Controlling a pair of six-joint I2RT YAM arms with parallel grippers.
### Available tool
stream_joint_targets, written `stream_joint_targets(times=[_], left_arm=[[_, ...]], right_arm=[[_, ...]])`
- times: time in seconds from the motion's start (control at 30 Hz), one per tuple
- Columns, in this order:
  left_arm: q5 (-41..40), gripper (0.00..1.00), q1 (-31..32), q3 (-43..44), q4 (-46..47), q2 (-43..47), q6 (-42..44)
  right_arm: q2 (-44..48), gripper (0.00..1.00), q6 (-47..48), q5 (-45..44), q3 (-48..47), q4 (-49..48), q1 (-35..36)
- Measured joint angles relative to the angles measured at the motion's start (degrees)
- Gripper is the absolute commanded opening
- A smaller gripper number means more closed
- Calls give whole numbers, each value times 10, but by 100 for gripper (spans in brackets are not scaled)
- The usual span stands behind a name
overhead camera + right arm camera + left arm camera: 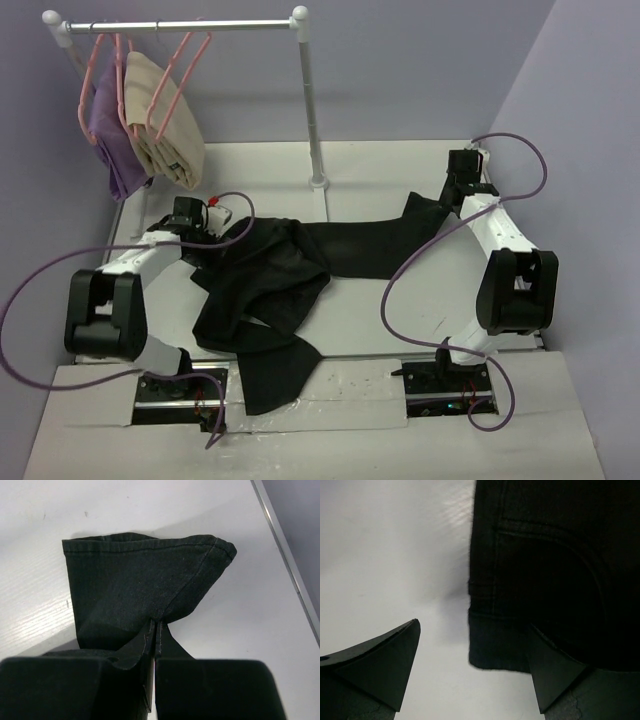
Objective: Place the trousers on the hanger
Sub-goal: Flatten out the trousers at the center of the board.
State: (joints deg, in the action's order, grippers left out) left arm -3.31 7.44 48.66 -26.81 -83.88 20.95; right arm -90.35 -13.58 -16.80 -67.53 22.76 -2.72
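The black trousers [300, 255] lie crumpled across the table, with one leg hanging over the front edge. My left gripper [222, 238] is at their left end. In the left wrist view my left gripper [474, 626] is open around a corner of the trousers [545, 570], the right finger lying against the cloth and the left finger over bare table. My right gripper [440, 205] is shut on the end of the other leg. The right wrist view shows my right gripper [156, 624] pinching the trousers [135, 580] just behind the hem. An empty pink hanger [183, 80] hangs on the rail at the back left.
A white rail [180, 25] on a post [310, 100] stands at the back. A purple garment [110, 130] and a beige garment [165, 120] hang from it on pink hangers. Purple cables loop beside both arms. Lilac walls close in the left and right sides.
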Motion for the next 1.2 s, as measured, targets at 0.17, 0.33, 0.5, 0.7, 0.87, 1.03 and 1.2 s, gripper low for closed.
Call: stream_joint_targets(times=[0.17,0.33,0.5,0.7,0.87,1.03,1.2], left_arm=[[13,73,-1,5,12,-57,1],[16,0,3,10,31,-78,5],[-77,0,-12,6,100,-91,32],[-160,0,-95,11,139,-75,70],[-160,0,-129,22,140,4,101],[-159,0,-132,23,123,95,124],[-159,0,-137,23,91,147,140]], right_arm=[[0,0,6,-8,0,0,7],[0,0,9,-18,0,0,7],[1,0,13,-42,-18,17,7],[47,0,19,-62,-58,33,12],[108,0,19,-54,-61,39,22],[137,0,19,-63,-61,44,22],[170,0,19,-63,-61,64,22]])
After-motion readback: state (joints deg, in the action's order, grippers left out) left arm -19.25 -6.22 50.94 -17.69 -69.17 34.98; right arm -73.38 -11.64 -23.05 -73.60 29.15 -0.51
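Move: The trousers' waist edge lies about 3 cm below the open left hand and 1 cm to its right. From that hand, the left rack foot is roughly 12 cm ahead and 16 cm left, and the right rack foot some 14 cm ahead and 28 cm right, both near board level. The right hand already holds one leg end; from it the waist edge is about 58 cm left, 12 cm back and 12 cm lower. Left sinks slightly, pinches the waist edge, pulls 13 cm left, then lifts as right, still gripping, rises. ##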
